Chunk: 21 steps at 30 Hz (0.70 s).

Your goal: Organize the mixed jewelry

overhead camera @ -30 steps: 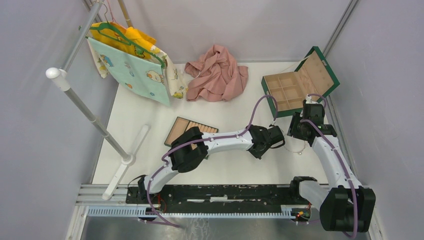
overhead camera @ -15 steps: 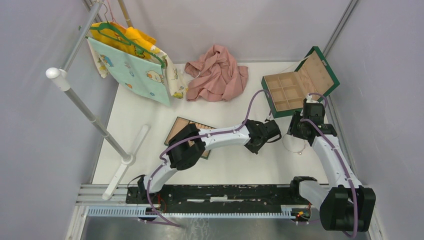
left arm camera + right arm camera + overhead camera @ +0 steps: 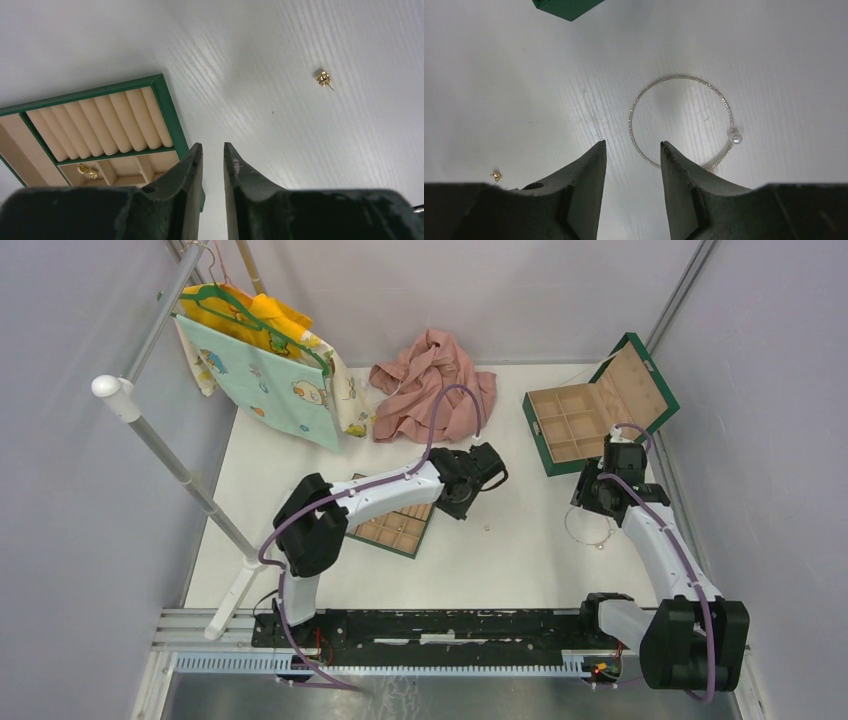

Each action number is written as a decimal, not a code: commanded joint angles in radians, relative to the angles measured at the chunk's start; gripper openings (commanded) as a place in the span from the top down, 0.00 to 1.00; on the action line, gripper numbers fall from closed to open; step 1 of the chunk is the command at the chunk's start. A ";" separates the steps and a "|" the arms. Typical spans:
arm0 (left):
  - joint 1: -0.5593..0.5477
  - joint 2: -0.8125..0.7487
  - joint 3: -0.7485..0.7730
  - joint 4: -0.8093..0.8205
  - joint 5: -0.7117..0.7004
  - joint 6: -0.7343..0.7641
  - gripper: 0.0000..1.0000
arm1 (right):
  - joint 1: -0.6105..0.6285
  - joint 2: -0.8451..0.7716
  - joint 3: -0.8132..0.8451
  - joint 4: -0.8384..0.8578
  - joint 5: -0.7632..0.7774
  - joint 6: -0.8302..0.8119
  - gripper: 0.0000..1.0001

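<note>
The mixed jewelry lies on the white table. A thin silvery wire loop with a pearl bead sits just ahead of my right gripper, which hangs open and empty above it; the same loop shows from above. A tiny gold piece lies left of that gripper. The same gold stud rests on bare table, far right of my left gripper. Its jaws stand narrowly open with nothing between them, at the right edge of the tan tray. A gold piece sits in a tray compartment.
An open green box with tan compartments stands at the back right, beyond my right gripper. A pink cloth lies at the back centre. A clothes rack with hung garments fills the left side.
My left arm has swung left, from beside the right gripper to the tray's right edge, uncovering much of the tray. The right arm has barely moved.
</note>
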 commanded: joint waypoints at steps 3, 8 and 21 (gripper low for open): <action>-0.001 0.023 0.067 -0.003 0.033 -0.033 0.63 | -0.002 0.038 0.060 0.055 -0.025 0.010 0.50; -0.009 0.089 0.154 0.004 0.088 -0.085 0.47 | -0.002 0.039 0.081 0.046 -0.004 -0.004 0.50; -0.047 0.316 0.378 -0.057 0.097 -0.220 0.42 | -0.002 0.047 0.086 0.016 -0.003 -0.023 0.50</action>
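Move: The gold stud earring lies roughly 7 cm to the left hand's right, about level with it fore and aft and 6 cm below. The green tray's middle is about 17 cm to that hand's left and 3 cm ahead; the necklace ring lies some 30 cm to its right and 1 cm ahead, the open jewelry box some 27 cm right and 24 cm ahead. From the right hand, the earring is about 23 cm left, 2 cm back and 8 cm below. The left hand breaks off its way towards the tray and swings back to its right by about 8 cm, away from the tray and over the bare table to the gold stud earring, its fingers opening from about a quarter to a bit over half. It sinks about 3 cm as it goes, mostly in the later part, with a slight tilt of the wrist, and ends just above the earring with the open fingers to either side of it in the hand's own view, not yet touching. ##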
